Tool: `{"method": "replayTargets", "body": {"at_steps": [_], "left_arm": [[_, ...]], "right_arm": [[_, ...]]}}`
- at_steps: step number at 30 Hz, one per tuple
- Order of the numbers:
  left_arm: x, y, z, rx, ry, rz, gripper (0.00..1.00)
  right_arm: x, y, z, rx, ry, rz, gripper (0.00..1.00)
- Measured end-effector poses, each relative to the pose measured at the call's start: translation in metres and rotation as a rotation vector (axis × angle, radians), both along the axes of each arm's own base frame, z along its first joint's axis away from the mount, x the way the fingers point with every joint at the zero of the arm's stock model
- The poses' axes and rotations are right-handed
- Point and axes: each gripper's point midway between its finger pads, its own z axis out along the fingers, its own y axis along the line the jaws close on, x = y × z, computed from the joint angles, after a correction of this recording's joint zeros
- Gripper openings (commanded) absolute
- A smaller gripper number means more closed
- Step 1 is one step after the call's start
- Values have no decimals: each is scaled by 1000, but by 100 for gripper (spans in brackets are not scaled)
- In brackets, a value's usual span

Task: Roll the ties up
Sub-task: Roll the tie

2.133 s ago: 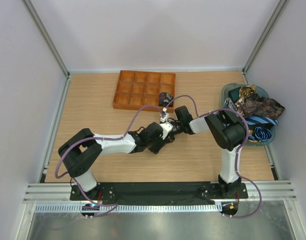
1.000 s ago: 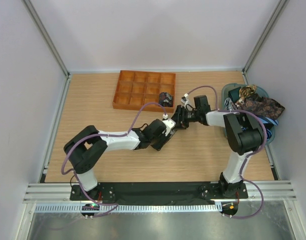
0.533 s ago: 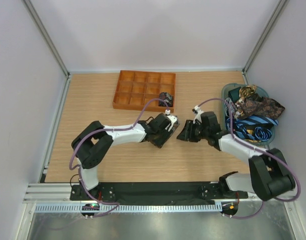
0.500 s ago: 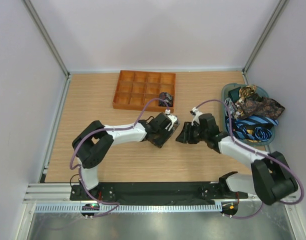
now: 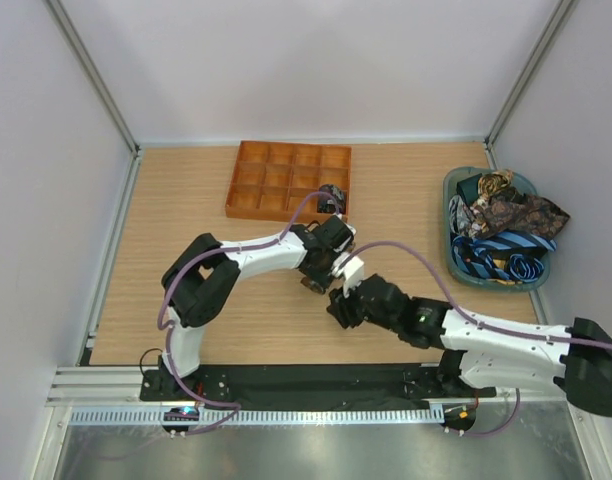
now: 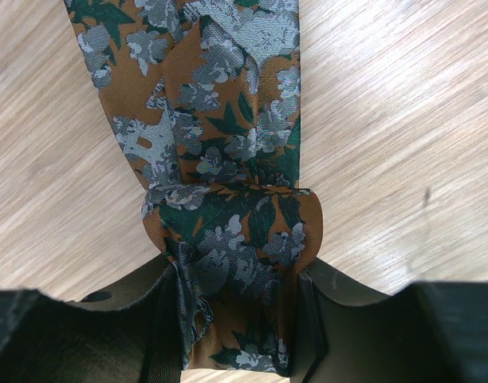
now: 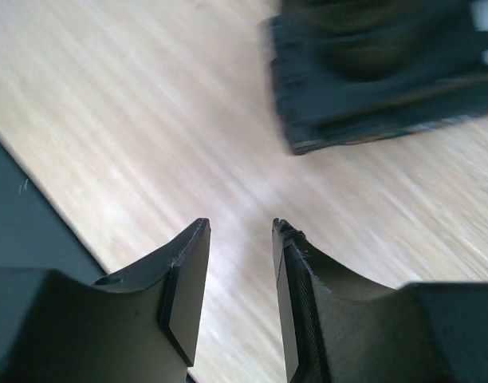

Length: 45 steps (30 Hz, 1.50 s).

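A brown-orange paisley tie (image 6: 228, 231) with green and grey flowers is folded into a partial coil, and my left gripper (image 6: 236, 279) is shut on that coil. The tie's loose length runs away across the wood. Seen from above, the left gripper (image 5: 323, 262) sits just in front of the orange tray (image 5: 276, 180). My right gripper (image 7: 240, 231) is open with nothing between its fingers. It hovers over bare wood near the table's middle (image 5: 338, 308), a short way in front of the left gripper (image 7: 379, 72). One rolled tie (image 5: 332, 194) lies in a tray compartment.
A teal basket (image 5: 453, 250) at the right edge holds a heap of unrolled ties (image 5: 506, 225), paisley and blue striped. The black base rail (image 5: 316, 382) runs along the near edge. White walls close in both sides and the back.
My right arm has lifted and shifted slightly toward the near edge, its jaws a little narrower. The left gripper has shifted slightly toward the tray with the tie.
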Motion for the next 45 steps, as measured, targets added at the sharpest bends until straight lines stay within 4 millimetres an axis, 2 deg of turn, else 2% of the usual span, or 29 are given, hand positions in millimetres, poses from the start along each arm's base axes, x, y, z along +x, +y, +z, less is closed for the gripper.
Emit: {"method": "replayTargets", "body": {"at_steps": [2,5,8,11,16,20,23,28,35,41,45], "left_arm": [[-1,2,0,7,11,10,0],[-5,6,0,26,40,21,0],[-7,8,0,37,60,36,0],[-11,12,-1,45,85,41,0],[-16,16,-1,55,113,51,0],[-19,18,-1,52,130,60,0],[-22,19,-1,50,149,61,0],[-26,21,-1,45,175,63,2],[-33,24,0,34,238,85,2],[-40,28,0,38,279,94,2],[-41,29,1,30,296,102,2]], "right_arm": [[-20,14,-6,-73,-54,89,45],[-40,32,-11,-175,-140,184,46],[-51,49,-12,-287,-239,242,48],[-53,63,-17,-403,-320,270,50],[-39,79,-34,-658,-440,257,55],[-25,86,-45,-839,-508,247,68],[-17,88,-47,-941,-551,243,73],[-8,91,-50,-1059,-609,240,75],[10,87,-65,-1196,-644,221,75],[29,86,-64,-1276,-673,157,76],[34,87,-64,-1302,-683,136,76]]}}
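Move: The tie roll is still pinched in the left fingers, its middle within a centimetre or so of them, and its flat tail runs out about 4 cm ahead and 3 cm right of them. From the right hand the roll is roughly 8 cm ahead, 3 cm left and 8 cm below. The rolled tie in the tray sits some 14 cm straight ahead of the left hand. Opening right hand swings left, down, fingers turning forward, toward the roll; left draws it about 5 cm back-left. ##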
